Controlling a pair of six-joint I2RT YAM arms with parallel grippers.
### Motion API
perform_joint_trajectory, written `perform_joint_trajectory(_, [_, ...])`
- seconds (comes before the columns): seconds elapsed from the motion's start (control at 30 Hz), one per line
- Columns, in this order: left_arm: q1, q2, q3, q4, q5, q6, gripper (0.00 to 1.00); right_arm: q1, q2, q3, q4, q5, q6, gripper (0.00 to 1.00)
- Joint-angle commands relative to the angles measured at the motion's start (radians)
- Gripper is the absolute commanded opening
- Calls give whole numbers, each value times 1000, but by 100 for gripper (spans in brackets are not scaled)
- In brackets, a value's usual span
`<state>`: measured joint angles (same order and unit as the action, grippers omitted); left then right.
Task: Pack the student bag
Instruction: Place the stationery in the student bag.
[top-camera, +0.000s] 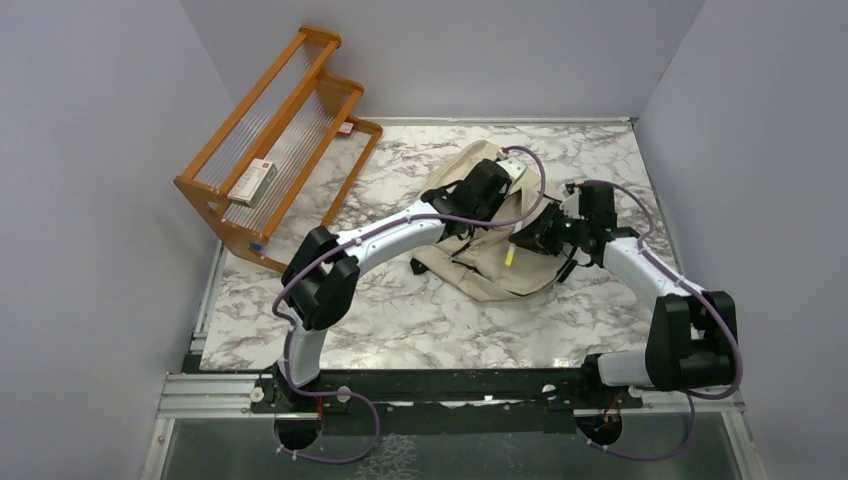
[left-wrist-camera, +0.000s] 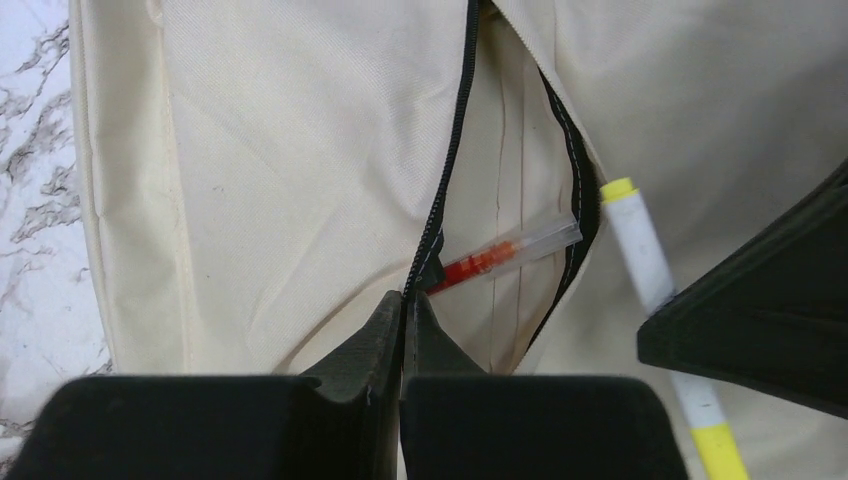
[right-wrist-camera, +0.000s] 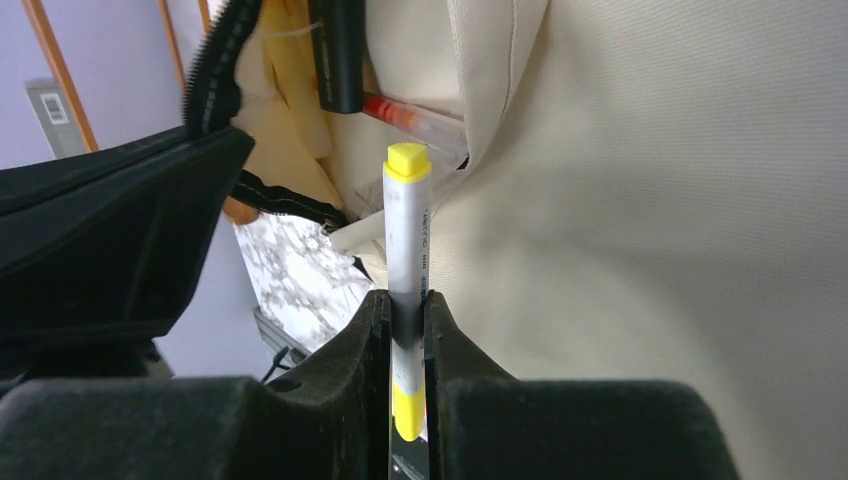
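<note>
The beige student bag (top-camera: 487, 272) lies on the marble table, its zippered pocket gaping. My left gripper (left-wrist-camera: 405, 305) is shut on the pocket's black zipper edge (left-wrist-camera: 445, 190), holding it apart. Inside the pocket lies a clear pen with red ink (left-wrist-camera: 500, 258). My right gripper (right-wrist-camera: 407, 305) is shut on a white highlighter (right-wrist-camera: 407, 220) with yellow ends, its tip just outside the pocket mouth beside the red pen (right-wrist-camera: 415, 115). From the left wrist the highlighter (left-wrist-camera: 640, 250) shows right of the opening. Overhead, both grippers (top-camera: 485, 190) (top-camera: 530, 238) meet over the bag.
An orange wooden rack (top-camera: 270, 150) stands at the back left with a small box (top-camera: 252, 180) on it. Grey walls close in the marble table (top-camera: 400, 310) on three sides. A black pen (right-wrist-camera: 340, 50) sits deeper in the pocket.
</note>
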<state>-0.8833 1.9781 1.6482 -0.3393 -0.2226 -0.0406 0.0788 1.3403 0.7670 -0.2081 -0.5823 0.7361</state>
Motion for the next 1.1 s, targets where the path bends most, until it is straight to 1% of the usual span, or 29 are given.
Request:
perform_joint_trajectory(0.0, [-12,-62,5,20,28,-34,0,25,54,49,48,-83,-14,3])
perform_joint_trajectory(0.33, [-15,-74,-7,22,50,-50,0,26,187,126,137,-138,19,4])
perform_joint_trajectory(0.47, [-19,-78,-12,27,72,-58,0,26,271,137,197,-165,48,4])
perform_joint_trajectory(0.5, [-21,-78,-14,28,77,-60,0,26,285,139,238,-177,60,4])
perform_joint_trajectory(0.7, [-32,-95,-43,30,78,-72,0,28,326,166,338,-194,118,5])
perform_joint_trajectory(0.9, [-31,-115,-69,43,86,-80,0,48,364,166,467,-162,201,4])
perform_joint_trajectory(1.07, [-32,-124,-70,45,98,-94,0,89,404,180,547,-89,212,4])
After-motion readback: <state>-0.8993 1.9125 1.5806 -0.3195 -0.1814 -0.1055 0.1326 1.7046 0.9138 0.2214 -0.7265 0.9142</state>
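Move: The student bag's open zipped mouth lies about 8 cm ahead of the right hand, 3 cm to its left and 4 cm below; that hand already grips the white, yellow-capped marker. The red pen in the mouth lies about 6 cm ahead, 3 cm left and 5 cm down, the black marker roughly 9 cm ahead and 6 cm left. From the left hand, already pinching the zipper edge, the mouth is some 2 cm ahead, 3 cm right, 5 cm below. The right hand takes the white marker about 8 cm forward and 5 left, under the still-pinched zipper edge. ##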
